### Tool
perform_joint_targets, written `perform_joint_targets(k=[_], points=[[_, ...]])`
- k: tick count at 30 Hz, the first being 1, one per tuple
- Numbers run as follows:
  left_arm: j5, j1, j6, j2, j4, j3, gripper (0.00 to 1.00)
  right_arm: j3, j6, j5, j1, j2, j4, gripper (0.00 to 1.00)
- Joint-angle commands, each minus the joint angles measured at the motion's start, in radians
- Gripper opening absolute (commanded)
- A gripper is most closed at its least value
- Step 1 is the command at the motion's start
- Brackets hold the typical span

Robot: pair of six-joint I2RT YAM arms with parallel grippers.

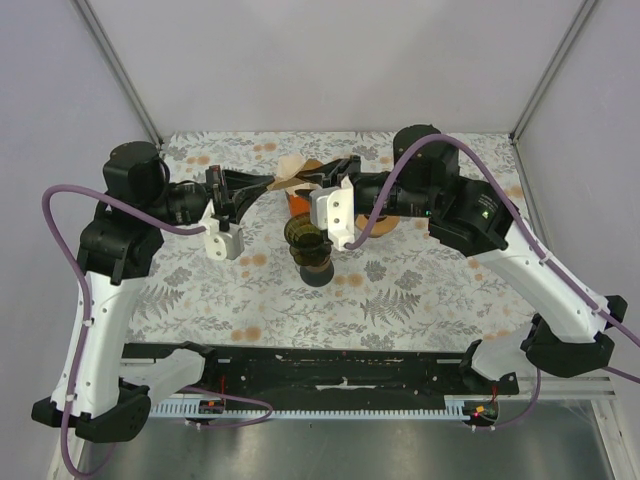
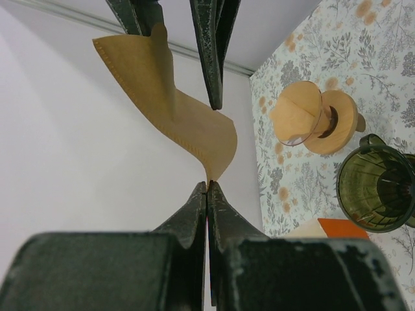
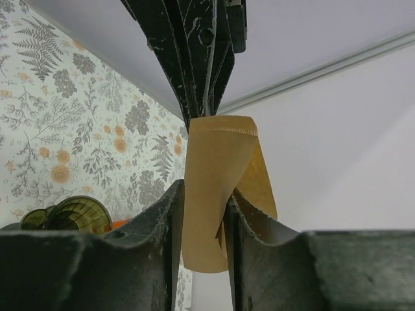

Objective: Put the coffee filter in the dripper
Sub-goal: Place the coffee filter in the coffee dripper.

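The brown paper coffee filter [image 2: 175, 110] hangs in the air over the back of the table [image 1: 200, 290]. My left gripper [image 2: 207, 183] is shut on its lower corner. My right gripper [image 3: 204, 191] stands open around the filter's [image 3: 217, 168] other end, and the curled paper fills the gap between its jaws. Its dark fingers [image 2: 211, 52] show at the top of the left wrist view, either side of the paper. The filter holder, a clear orange cone on a round wooden stand, sits on the floral tablecloth off to the side of both grippers. From above, the two grippers [image 1: 272, 181] [image 1: 318, 172] meet at the filter [image 1: 292, 170].
The dripper, a green ribbed cone with a handle, stands close to the filter holder, below the grippers in the top view [image 1: 305, 233]. An orange and white box [image 2: 337, 228] lies beside it. White walls close in the back and sides.
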Motion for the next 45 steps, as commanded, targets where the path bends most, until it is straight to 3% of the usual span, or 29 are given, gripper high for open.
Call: perform_joint_targets(k=[1,6,9,12,14,16,17,19,22,26,29,34,40,45], points=[[-0.014,-0.009,0.006,-0.014,0.031,-0.003,0.02,0.056,0.033,-0.038,0.001,0.011,-0.002,0.33],[-0.033,-0.007,-0.002,-0.022,0.033,-0.012,0.02,0.061,0.073,-0.051,0.001,0.017,-0.026,0.23],[-0.048,-0.009,-0.053,-0.022,0.065,-0.015,0.02,0.070,0.107,-0.034,-0.005,0.025,-0.032,0.02],[-0.083,-0.009,-0.167,-0.025,0.120,-0.029,0.02,0.053,0.130,-0.034,-0.019,0.015,-0.032,0.00],[-0.109,-0.009,-0.306,-0.028,0.161,-0.039,0.08,0.025,0.116,-0.014,-0.023,0.000,-0.031,0.00],[-0.140,-0.009,-0.453,-0.025,0.171,-0.042,0.21,-0.019,0.066,0.049,-0.023,-0.015,-0.020,0.00],[-0.154,-0.009,-0.538,-0.022,0.175,-0.042,0.33,-0.045,0.037,0.093,-0.025,-0.023,-0.011,0.00],[-0.215,-0.009,-0.778,-0.004,0.211,-0.017,0.45,-0.088,-0.049,0.177,-0.023,-0.032,0.010,0.00],[-0.272,-0.004,-1.090,0.065,0.217,0.078,0.48,-0.126,-0.201,0.314,-0.013,-0.025,0.021,0.00],[-0.189,-0.006,-1.274,0.151,0.173,0.207,0.45,-0.140,-0.345,0.461,0.016,0.014,0.047,0.00],[-0.209,-0.059,-1.222,0.200,0.047,0.304,0.42,-0.143,-0.410,0.469,0.033,0.037,0.075,0.00],[-0.460,-0.247,-1.017,0.242,-0.180,0.389,0.45,-0.102,-0.445,0.425,0.055,0.084,0.066,0.00],[-0.530,-0.256,-0.848,0.199,-0.233,0.306,0.44,-0.076,-0.433,0.411,0.081,0.100,0.047,0.00],[-0.557,-0.256,-0.841,0.193,-0.234,0.290,0.43,-0.148,-0.473,0.481,0.130,0.060,0.112,0.00]])
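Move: The coffee filter is already spread between the two hands: its middle lies about 2 cm to the left of the right hand and about 3 cm to the right of the left, level with both. From the right hand, the green dripper stands some 5 cm ahead, 1 cm left and 32 cm below; the orange filter box some 20 cm ahead and 5 cm left, and the glass dripper 16 cm ahead and 14 cm right, both about 40 cm down. The green dripper lies 4 cm ahead, 3 cm right and 30 cm below the left hand. Almost in place, the right hand first shuts its fingers on the filter's free end; then the left fingers open and let go. The right carries the filter down about 8 cm and forward 6 towards the green dripper, fingers dipping some 20 degrees. The left, half open, rolls about 50 degrees, goes forward and up, swings right and back, then sinks beside the filter. ##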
